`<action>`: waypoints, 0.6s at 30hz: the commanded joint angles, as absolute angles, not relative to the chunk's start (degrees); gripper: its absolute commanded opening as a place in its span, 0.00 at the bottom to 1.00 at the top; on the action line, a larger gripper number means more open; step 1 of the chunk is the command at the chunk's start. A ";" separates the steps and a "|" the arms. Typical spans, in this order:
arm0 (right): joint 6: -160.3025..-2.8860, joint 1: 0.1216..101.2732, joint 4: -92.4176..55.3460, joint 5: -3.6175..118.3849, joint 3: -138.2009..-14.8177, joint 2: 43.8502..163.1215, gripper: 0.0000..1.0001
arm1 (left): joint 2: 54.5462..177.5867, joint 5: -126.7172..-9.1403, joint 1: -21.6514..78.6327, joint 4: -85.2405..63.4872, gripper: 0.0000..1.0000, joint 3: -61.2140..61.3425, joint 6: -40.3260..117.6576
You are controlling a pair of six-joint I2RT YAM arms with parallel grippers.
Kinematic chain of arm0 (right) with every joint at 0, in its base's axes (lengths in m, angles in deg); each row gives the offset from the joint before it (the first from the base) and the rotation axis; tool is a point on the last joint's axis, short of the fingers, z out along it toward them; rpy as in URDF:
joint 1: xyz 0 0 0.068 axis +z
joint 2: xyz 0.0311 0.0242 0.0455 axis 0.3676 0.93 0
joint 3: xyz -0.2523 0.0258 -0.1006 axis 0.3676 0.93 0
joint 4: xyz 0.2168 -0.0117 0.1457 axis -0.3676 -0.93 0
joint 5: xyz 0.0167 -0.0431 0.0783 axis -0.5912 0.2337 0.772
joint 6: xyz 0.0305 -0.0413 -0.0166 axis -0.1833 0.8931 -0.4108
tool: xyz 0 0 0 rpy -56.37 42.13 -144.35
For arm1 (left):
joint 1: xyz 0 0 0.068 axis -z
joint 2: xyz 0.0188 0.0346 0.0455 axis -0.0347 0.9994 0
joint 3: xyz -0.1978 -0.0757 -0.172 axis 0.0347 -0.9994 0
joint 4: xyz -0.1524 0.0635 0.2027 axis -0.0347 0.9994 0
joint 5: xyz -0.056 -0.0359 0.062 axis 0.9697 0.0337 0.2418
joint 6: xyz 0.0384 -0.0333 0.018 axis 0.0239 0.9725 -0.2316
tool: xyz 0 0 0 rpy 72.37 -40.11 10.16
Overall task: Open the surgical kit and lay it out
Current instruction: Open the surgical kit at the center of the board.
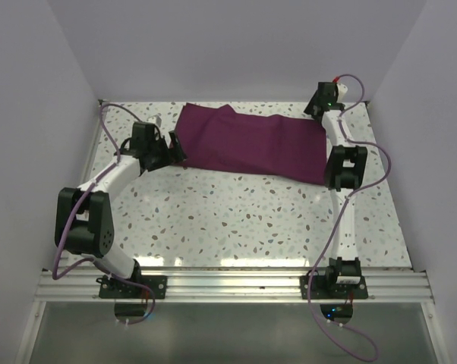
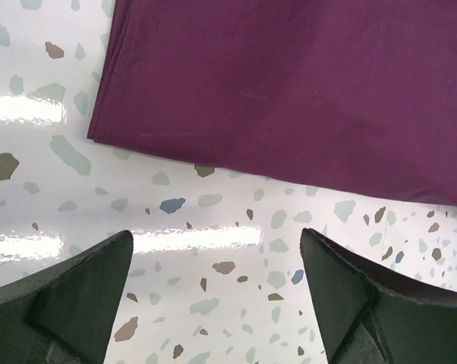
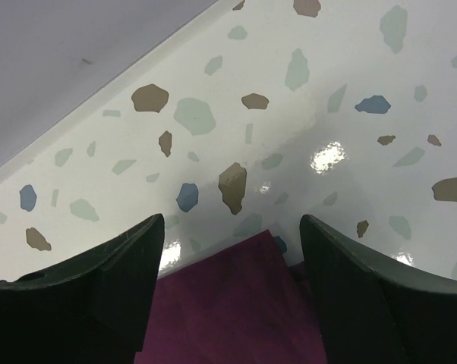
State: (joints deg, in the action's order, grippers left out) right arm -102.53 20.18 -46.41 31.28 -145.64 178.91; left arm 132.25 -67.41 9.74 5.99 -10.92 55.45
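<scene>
The surgical kit shows as a folded dark purple cloth [image 1: 251,144] lying flat across the far middle of the speckled table; anything inside it is hidden. My left gripper [image 1: 175,149] is raised at the cloth's left end, open. In the left wrist view its fingers [image 2: 77,296] stand wide apart over bare table, a short way from the cloth's edge [image 2: 289,91]. My right gripper [image 1: 317,108] is over the cloth's far right corner. In the right wrist view that corner [image 3: 244,303] lies between the spread jaws of the right gripper [image 3: 230,227], which is open, with no finger touching it.
White walls close in the table on the left, back and right; the back wall's foot [image 3: 99,91] runs just beyond the right gripper. A metal rail [image 1: 236,284] carries both arm bases at the near edge. Purple cables [image 1: 365,182] loop beside each arm.
</scene>
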 commanded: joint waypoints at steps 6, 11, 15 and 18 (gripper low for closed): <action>-104.92 21.13 -47.12 32.51 -146.51 180.43 0.68 | 132.24 -68.19 9.81 6.70 0.96 -11.37 54.68; -105.28 22.71 -48.44 33.31 -144.85 179.47 0.60 | 132.07 -68.45 9.81 6.52 0.96 -11.81 54.77; -105.10 23.42 -48.62 32.78 -141.69 177.72 0.58 | 131.98 -68.28 9.81 6.17 0.96 -12.34 55.04; -104.84 23.50 -49.22 32.17 -140.62 176.66 0.55 | 131.89 -68.19 9.81 5.99 0.96 -12.69 55.21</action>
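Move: The far right corner of the surgical kit's upper layer lies between the right hand's open fingers, roughly 1 cm right of the hand point, 1 cm back and 2 cm below. The kit's near right corner is some 26 cm back and 3 cm left; the table's far edge is about 8 cm straight ahead. From the left hand, the upper layer's corner lies around 22 cm ahead, 52 cm right and 9 cm below. The right hand slides about 3 cm left, fingers partly closing, its right finger pushing the upper layer's corner along. ##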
